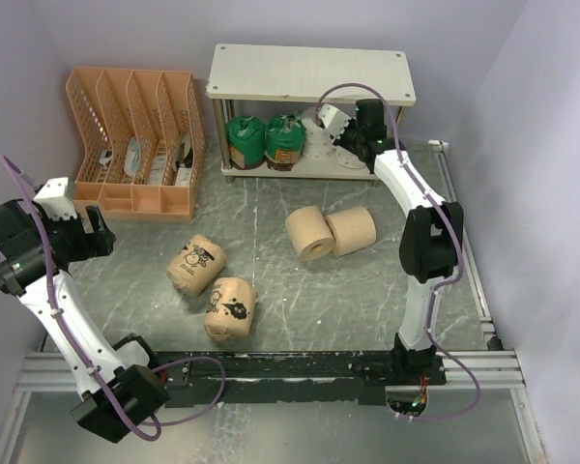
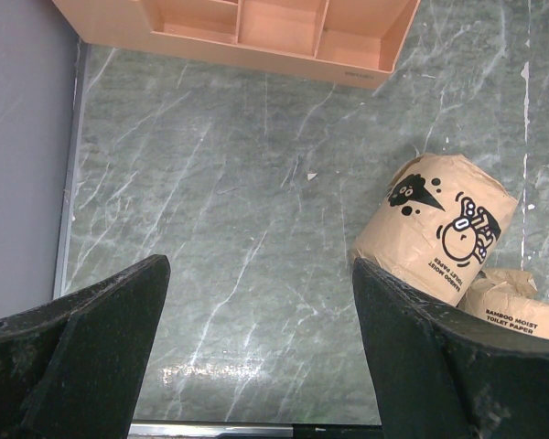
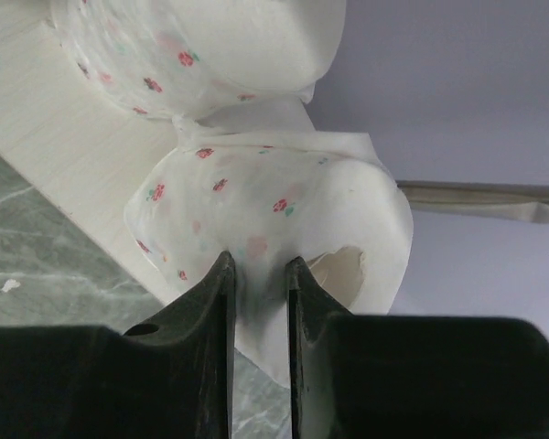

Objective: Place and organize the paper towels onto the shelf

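Note:
My right gripper (image 3: 259, 265) is shut on the edge of a white paper towel roll with coloured dots (image 3: 274, 206), which sits at the front edge of the shelf's lower board (image 3: 46, 137). A second dotted roll (image 3: 201, 37) lies just behind it. In the top view the shelf (image 1: 309, 72) holds two green-topped rolls (image 1: 245, 141) (image 1: 284, 142) on its lower tier, left of the white rolls (image 1: 318, 147) and the right gripper (image 1: 343, 135). Two plain tan rolls (image 1: 310, 232) (image 1: 353, 230) and two printed tan rolls (image 1: 196, 265) (image 1: 230, 308) lie on the table. My left gripper (image 2: 261, 267) hangs open over bare table, left of the printed rolls (image 2: 444, 229).
An orange slotted file organizer (image 1: 140, 145) stands at the back left, beside the shelf; its front edge (image 2: 256, 27) shows in the left wrist view. A grey wall borders the table on the left and right. A metal rail (image 1: 271, 367) runs along the near edge.

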Available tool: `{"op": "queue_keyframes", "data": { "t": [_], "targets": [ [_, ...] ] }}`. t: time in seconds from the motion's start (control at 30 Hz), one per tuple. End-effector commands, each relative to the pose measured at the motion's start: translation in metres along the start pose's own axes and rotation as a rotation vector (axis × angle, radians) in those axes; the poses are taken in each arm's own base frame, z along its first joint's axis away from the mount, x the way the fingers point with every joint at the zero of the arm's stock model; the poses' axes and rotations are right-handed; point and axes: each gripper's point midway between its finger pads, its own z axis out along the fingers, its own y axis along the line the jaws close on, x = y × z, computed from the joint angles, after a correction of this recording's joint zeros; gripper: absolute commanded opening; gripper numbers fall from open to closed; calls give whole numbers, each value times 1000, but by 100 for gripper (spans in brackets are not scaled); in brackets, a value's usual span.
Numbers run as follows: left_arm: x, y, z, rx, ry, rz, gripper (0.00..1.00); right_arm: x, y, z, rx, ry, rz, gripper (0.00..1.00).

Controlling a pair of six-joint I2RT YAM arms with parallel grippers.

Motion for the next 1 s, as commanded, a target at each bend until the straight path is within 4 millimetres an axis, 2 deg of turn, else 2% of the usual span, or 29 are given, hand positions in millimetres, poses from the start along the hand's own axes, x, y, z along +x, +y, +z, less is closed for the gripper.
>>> {"op": "queue_keyframes", "data": {
  "t": [0.0,0.1,0.23,0.33,0.43,0.47,0.5,0.53,0.57,0.63,0.77,0.83,0.87,0.9,0.97],
  "targets": [
    [-2,5,1,-17,-16,-4,92,5,-3,5,26,117,-130,0],
    [-2,5,1,-17,-16,-5,92,1,0,9,44,125,-161,0],
    [-3,4,1,-17,-18,-3,92,10,7,17,50,162,-192,0],
    [-3,5,1,-17,-18,-4,93,16,8,21,81,186,-211,8],
    [-3,4,1,-14,-18,-3,93,13,3,18,137,179,-187,35],
    [-2,4,1,-13,-16,-4,93,10,1,15,151,169,-179,54],
    [-2,4,1,-13,-15,-3,93,6,-4,12,176,155,-163,61],
    [-2,4,1,-12,-16,-4,93,2,-9,7,199,140,-147,88],
    [-2,4,1,-12,-16,-3,93,-1,-11,4,216,126,-134,99],
    [-2,5,1,-14,-15,-4,93,-13,-20,-12,260,86,-104,100],
    [-3,4,1,-15,-16,-4,93,-39,-22,-47,340,15,-33,100],
    [-2,5,1,-18,-16,-5,93,-61,-6,-77,411,-19,19,100],
    [-2,5,1,-19,-14,-6,93,-75,-2,-98,467,-66,63,100],
    [-2,6,2,-20,-13,-8,93,-93,10,-127,493,-122,102,100],
    [-2,7,2,-26,-11,-11,92,-109,53,-155,433,-185,176,100]
  ]
}}
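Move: The flower-printed towel roll, still pinched at its wall, hangs with its middle about 3 cm ahead of and 3 cm below the right hand, at the shelf's right end. Its resting place on the lower board is some 3 cm ahead, 2 cm right and 6 cm down. Another flowered roll sits roughly 9 cm left and 4 ahead, the nearer green pack 17 left and 3 ahead; the nearest brown roll lies 22 back and 3 right. From the left hand, the held roll is about 30 cm ahead and 62 right. The flowered roll is set down on the lower board beside its twin: the right hand sinks about 3 cm while rolling some 15 degrees, its left side dipping so that the roll's bottom swings right. The fingers then open wide and let go of the roll, and the hand pulls away quickly, back about 8 cm, up 7 or so and a little to the left, tilting its fingertips up. ##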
